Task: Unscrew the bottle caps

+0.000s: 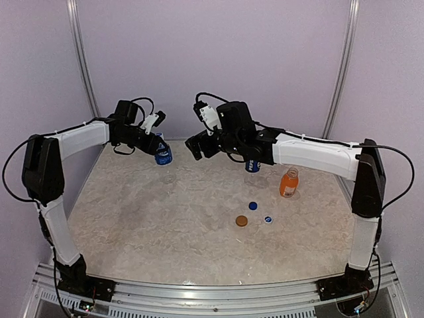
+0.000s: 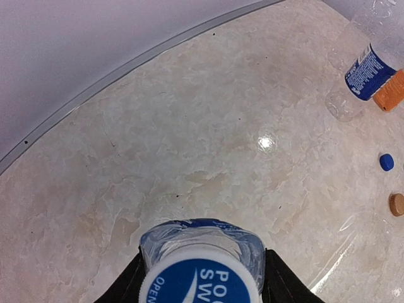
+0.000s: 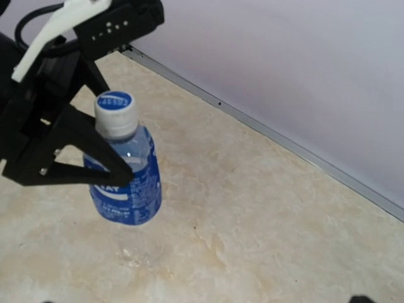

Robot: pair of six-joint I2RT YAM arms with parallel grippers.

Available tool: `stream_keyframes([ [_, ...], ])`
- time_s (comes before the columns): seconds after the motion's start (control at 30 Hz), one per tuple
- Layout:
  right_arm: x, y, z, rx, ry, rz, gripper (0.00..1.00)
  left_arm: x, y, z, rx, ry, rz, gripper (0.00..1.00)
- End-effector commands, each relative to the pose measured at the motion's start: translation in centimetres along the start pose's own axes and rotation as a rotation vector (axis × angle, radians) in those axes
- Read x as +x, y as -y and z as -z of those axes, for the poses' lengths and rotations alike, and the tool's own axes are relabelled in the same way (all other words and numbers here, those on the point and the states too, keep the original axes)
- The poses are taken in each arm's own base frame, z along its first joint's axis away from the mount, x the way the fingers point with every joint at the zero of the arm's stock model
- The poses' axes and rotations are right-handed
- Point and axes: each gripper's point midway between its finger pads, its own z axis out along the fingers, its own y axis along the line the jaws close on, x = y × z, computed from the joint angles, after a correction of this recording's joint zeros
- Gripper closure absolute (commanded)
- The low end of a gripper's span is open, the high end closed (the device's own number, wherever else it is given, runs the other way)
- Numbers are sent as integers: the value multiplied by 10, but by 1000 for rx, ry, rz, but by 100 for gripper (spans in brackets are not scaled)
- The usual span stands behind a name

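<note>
A clear bottle with a dark blue label (image 1: 163, 155) (image 3: 124, 181) stands upright at the back left of the table. Its blue, white-rimmed cap (image 2: 201, 281) (image 3: 115, 106) is screwed on. My left gripper (image 1: 156, 146) (image 2: 202, 278) is closing on this bottle's shoulder, a black finger (image 2: 283, 285) on each side. My right gripper (image 1: 195, 147) hovers open just right of it, holding nothing; its wrist view looks down on the bottle and shows almost none of its own fingers. Three loose caps lie mid-right: blue (image 1: 252, 205) (image 2: 386, 162), orange-brown (image 1: 241, 220) (image 2: 396, 204) and blue with a white rim (image 1: 267, 218).
A second blue-labelled bottle (image 1: 252, 165) (image 2: 362, 74) stands under my right forearm. A short bottle of orange liquid (image 1: 289, 183) (image 2: 390, 93) stands to its right, without a cap. The back wall rail (image 3: 271, 132) runs close behind the first bottle.
</note>
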Motion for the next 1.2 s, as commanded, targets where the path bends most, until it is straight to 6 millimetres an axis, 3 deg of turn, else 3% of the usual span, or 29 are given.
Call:
stream_keyframes([
  [0.0, -17, -1, 16, -3, 46, -14, 1, -14, 8, 3, 35, 52, -45, 51],
  [0.13, -15, -1, 18, -3, 39, -9, 1, -16, 11, 4, 48, 60, -53, 63],
  [0.27, -13, -3, 22, -24, 29, 4, 1, -21, 19, 17, 62, 65, -83, 66],
  [0.4, -13, -32, 37, -176, 44, 93, 2, -38, 55, 68, 128, 74, -154, 66],
  [0.5, -11, -65, 55, -286, 81, 211, 2, -37, 96, 112, 229, 58, -203, 66],
  [0.57, -9, -85, 63, -320, 107, 277, 1, -42, 123, 152, 269, 66, -230, 66],
  [0.63, -14, -104, 71, -364, 153, 307, 1, -35, 143, 175, 326, 23, -170, 66],
  [0.73, -28, -125, 78, -425, 233, 306, 1, -29, 168, 198, 370, 2, -171, 66],
  [0.87, -35, -149, 78, -491, 299, 276, 1, -29, 186, 220, 368, -6, -185, 66],
  [1.17, -24, -171, 55, -555, 302, 180, 1, -44, 200, 255, 367, 56, -187, 66],
])
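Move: Already pinching the blue-labelled bottle just below its neck while the bottle stands on the table, the left hand has the open right gripper, where it takes the bottle, some 13 cm to its right, 9 cm nearer the bases and 10 cm higher. From the right hand, the bottle's white cap lies about 13 cm left, 9 cm ahead and 6 cm below; the Pepsi bottle is roughly 20 cm right, 9 cm ahead and 17 cm lower. Lifting the bottle after a brief near-hold, the left arm draws it back about 23 cm and up some 19 cm, keeping its grip and turning clockwise about 20 degrees. The right hand swings back about 14 cm and 9 cm left, rising slightly, to meet it, turning counter-clockwise some 30 degrees while its fingers tilt up a little and stay wide open. ##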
